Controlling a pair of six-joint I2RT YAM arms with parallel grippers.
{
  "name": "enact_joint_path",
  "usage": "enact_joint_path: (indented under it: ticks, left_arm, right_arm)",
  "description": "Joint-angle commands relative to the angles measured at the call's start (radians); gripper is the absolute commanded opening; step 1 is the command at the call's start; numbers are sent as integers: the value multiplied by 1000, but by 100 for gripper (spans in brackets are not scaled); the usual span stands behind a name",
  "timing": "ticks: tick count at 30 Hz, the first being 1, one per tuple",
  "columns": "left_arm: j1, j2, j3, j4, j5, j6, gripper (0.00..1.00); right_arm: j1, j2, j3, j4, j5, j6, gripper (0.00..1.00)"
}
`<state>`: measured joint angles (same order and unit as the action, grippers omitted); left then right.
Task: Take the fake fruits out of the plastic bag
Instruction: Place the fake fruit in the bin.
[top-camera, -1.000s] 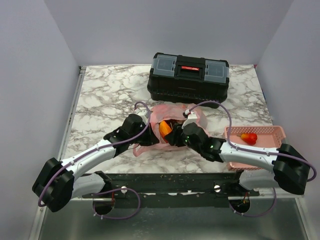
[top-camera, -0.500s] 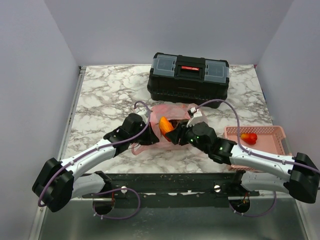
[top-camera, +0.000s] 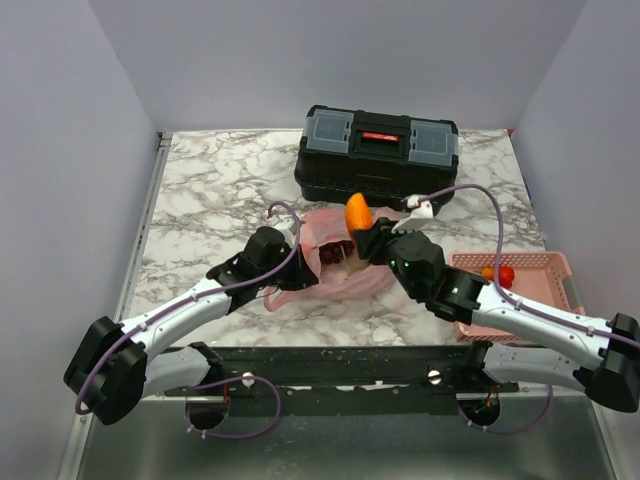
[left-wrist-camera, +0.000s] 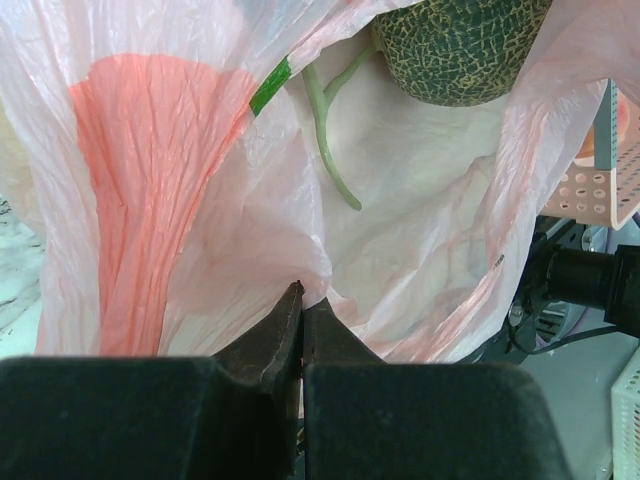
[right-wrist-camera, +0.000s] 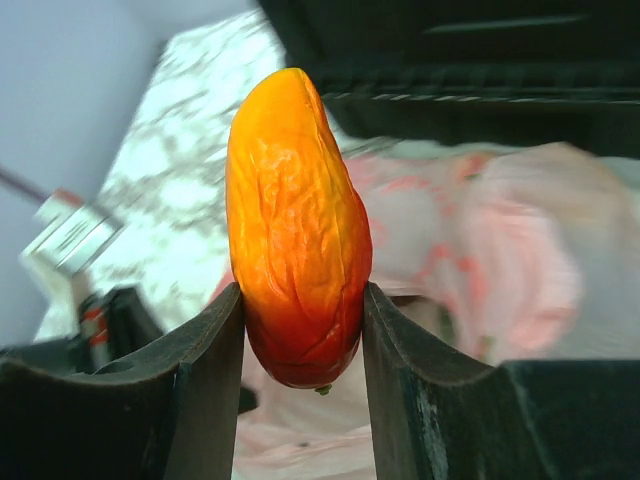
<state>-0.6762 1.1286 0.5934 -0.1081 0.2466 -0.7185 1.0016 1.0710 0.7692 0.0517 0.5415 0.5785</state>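
The thin pink plastic bag (top-camera: 375, 278) lies crumpled at the table's middle, in front of the toolbox. My left gripper (top-camera: 298, 262) is shut on a fold of the bag's edge (left-wrist-camera: 300, 262), holding its mouth open. Inside, the left wrist view shows a greenish netted melon (left-wrist-camera: 462, 48) with a pale green stem, and the top view shows something dark purple (top-camera: 332, 252). My right gripper (top-camera: 366, 234) hovers above the bag, shut on an orange-yellow oblong fruit (right-wrist-camera: 297, 225) that stands upright between its fingers (right-wrist-camera: 210, 350). That fruit (top-camera: 357, 211) is clear of the bag.
A black toolbox (top-camera: 378, 152) stands just behind the bag. At the right, a rigid pink slotted basket (top-camera: 540, 265) holds a red fruit (top-camera: 500, 275), and the basket's corner (left-wrist-camera: 610, 170) shows in the left wrist view. White marble tabletop lies left of the bag.
My right gripper has risen out of the bag's mouth with the orange-yellow fruit, moving up and toward the toolbox. The left gripper has kept its hold on the bag.
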Motion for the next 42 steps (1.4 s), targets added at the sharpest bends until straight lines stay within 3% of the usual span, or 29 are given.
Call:
enact_joint_path:
  ticks: [1, 7, 10, 12, 18, 23, 30, 42]
  left_arm:
    - [-3, -19, 13, -20, -11, 11, 0]
    - [-3, -2, 19, -10, -12, 21, 0]
    - [-4, 7, 29, -16, -1, 21, 0]
    - [-3, 5, 26, -6, -4, 21, 0]
    - [-4, 4, 29, -15, -1, 24, 0]
    - [-3, -2, 26, -22, -4, 24, 0]
    - [-3, -7, 14, -16, 0, 30, 0]
    - [-4, -5, 6, 3, 23, 28, 0]
  right_arm:
    - [-5, -65, 17, -173, 404, 53, 1]
    - [-88, -99, 5, -409, 572, 209, 1]
    - [-211, -123, 10, -603, 562, 398, 1]
    - [-314, -147, -15, -646, 510, 442, 1]
    - [-591, -206, -85, -656, 330, 466, 1]
    - [-766, -196, -86, -658, 279, 454, 1]
    - [-1124, -151, -97, -659, 179, 402, 1]
    - [-1352, -38, -168, -572, 29, 348, 1]
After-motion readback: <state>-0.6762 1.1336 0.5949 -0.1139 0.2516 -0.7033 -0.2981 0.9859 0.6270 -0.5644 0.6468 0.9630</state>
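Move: The right hand holds the orange fruit high above the bag's near right side. The bin's middle lies about 36 cm to its right, 7 cm back and 20 cm lower; the red fruit already inside it is some 32 cm right and 2 cm back. The bag is about 7 cm left and 3 cm ahead, the toolbox about 19 cm straight ahead. From the left hand, the bin is roughly 51 cm right and 2 cm back. Keeping its pinch on the orange fruit, the right hand swings quickly some 42 cm to the right, away from the bag and across to the far right part of the bin, sinking about 13 cm as it goes, gently at first and more steeply at the end, with a little forward drift that turns into a slight draw back. Along the way the wrist turns clockwise by nearly 90 degrees and tips further down, so the fingers finish pointing right and down into the bin, while the left hand stays put and keeps hold of the bag's edge. ##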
